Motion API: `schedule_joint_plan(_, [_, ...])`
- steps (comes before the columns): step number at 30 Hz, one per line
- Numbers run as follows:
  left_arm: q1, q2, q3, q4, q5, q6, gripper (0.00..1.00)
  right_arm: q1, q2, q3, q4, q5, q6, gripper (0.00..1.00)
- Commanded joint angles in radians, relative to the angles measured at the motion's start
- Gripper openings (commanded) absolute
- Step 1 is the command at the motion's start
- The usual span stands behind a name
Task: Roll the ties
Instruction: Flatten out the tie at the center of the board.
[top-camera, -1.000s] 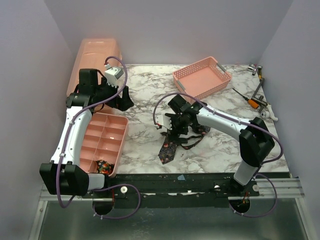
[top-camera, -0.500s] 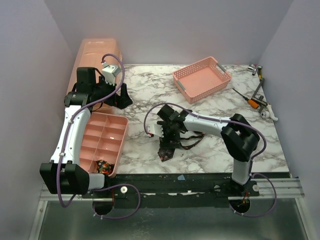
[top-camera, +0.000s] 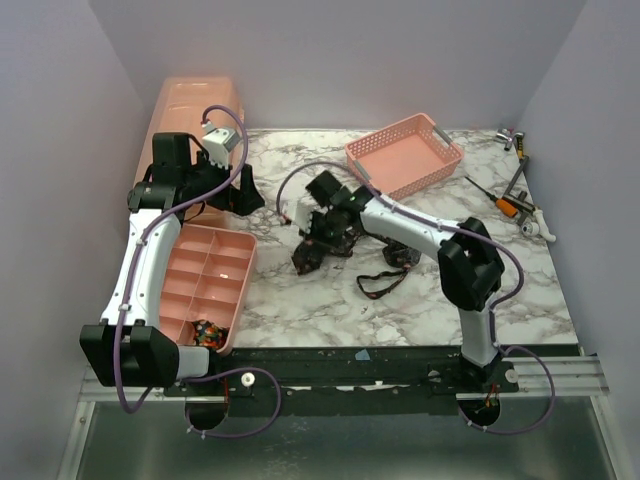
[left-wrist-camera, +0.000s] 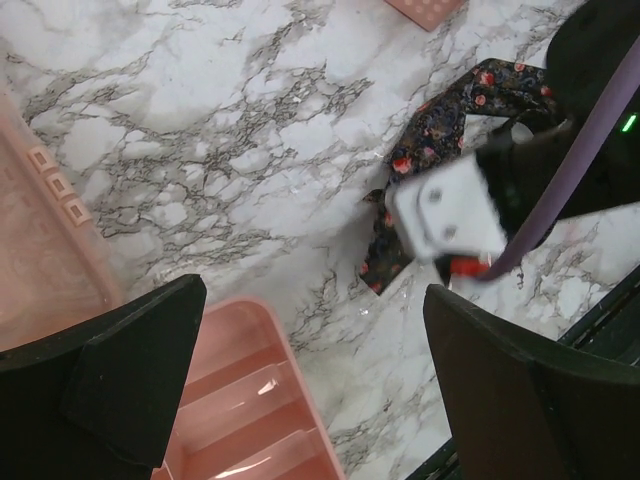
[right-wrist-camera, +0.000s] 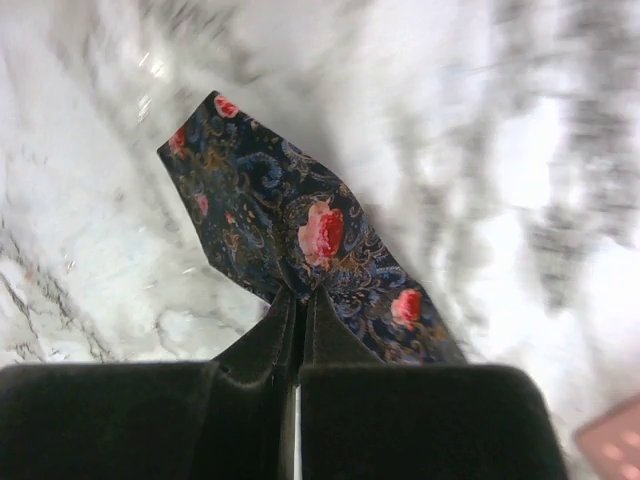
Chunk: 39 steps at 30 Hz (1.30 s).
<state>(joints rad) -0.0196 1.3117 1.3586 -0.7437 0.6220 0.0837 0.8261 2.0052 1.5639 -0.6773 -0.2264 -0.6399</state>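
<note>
One of the ties (top-camera: 306, 256), dark navy with red flowers, lies unrolled on the marble table; its narrow part trails right to a loop (top-camera: 384, 282). My right gripper (top-camera: 320, 238) is shut on its wide pointed end, and the right wrist view shows that end (right-wrist-camera: 285, 235) pinched between the closed fingertips (right-wrist-camera: 300, 300). The same tie (left-wrist-camera: 432, 135) appears in the left wrist view beside the right arm. My left gripper (top-camera: 245, 195) hangs open and empty over the table and the tray corner (left-wrist-camera: 315, 350). A rolled tie (top-camera: 207, 333) sits in the tray's near compartment.
A pink divided tray (top-camera: 205, 285) lies at the left, with a pink lidded box (top-camera: 195, 110) behind it. A pink mesh basket (top-camera: 405, 155) stands at the back. Screwdrivers and other tools (top-camera: 510, 200) lie at the right edge.
My right gripper has shut on the tie's wide end and carried it back and to the left. The left arm has barely moved.
</note>
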Motion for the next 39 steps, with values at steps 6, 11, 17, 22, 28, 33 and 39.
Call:
schedule_joint_plan(6, [-0.098,-0.027,-0.045,0.056,0.035,0.194,0.98,-0.383,-0.097,0.269,-0.167,-0.168,0.23,0.01])
schedule_joint_plan(11, [-0.369,-0.044,-0.177,0.138,-0.063,0.385,0.94,-0.574,-0.192,0.223,-0.254,-0.173,0.248,0.01])
schedule_joint_plan(17, [-0.671,0.122,-0.234,0.302,-0.199,0.423,0.76,-0.736,-0.306,0.125,-0.327,-0.138,0.275,0.01])
schedule_joint_plan(22, [-0.791,0.385,-0.086,0.319,-0.334,0.322,0.69,-0.819,-0.395,0.053,-0.362,-0.079,0.293,0.01])
schedule_joint_plan(28, [-0.81,0.55,-0.014,0.277,-0.336,0.249,0.72,-0.887,-0.473,-0.025,-0.38,-0.011,0.289,0.01])
schedule_joint_plan(33, [-0.813,0.632,0.037,0.187,-0.463,0.251,0.42,-0.97,-0.48,-0.04,-0.38,-0.014,0.276,0.01])
schedule_joint_plan(39, [-0.7,0.585,0.077,0.091,-0.495,0.272,0.0,-1.014,-0.416,0.04,-0.398,-0.125,0.292,0.01])
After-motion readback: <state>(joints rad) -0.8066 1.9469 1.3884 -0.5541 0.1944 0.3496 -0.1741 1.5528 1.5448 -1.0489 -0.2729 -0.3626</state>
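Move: From the left hand, the tie's narrow end lies about 22 cm right, 5 cm back and 24 cm below; the divided tray is some 11 cm left and 11 back, equally low. The right hand already holds the wide end; the clear patch it heads for is 37 cm right, 5 ahead and 4 down. From it, the orange-handled screwdriver lies 42 cm right, 9 ahead; the basket 20 right, 20 ahead. The left fingers close and pinch the tie's narrow part near the board's middle, after that hand swings right and sinks some 23 cm, turning clockwise. Meanwhile the right hand keeps its grip on the wide end, lifting it about 14 cm up and forward, then sweeps far right towards the clear patch by the screwdriver, easing back and turning some 70 degrees clockwise. ##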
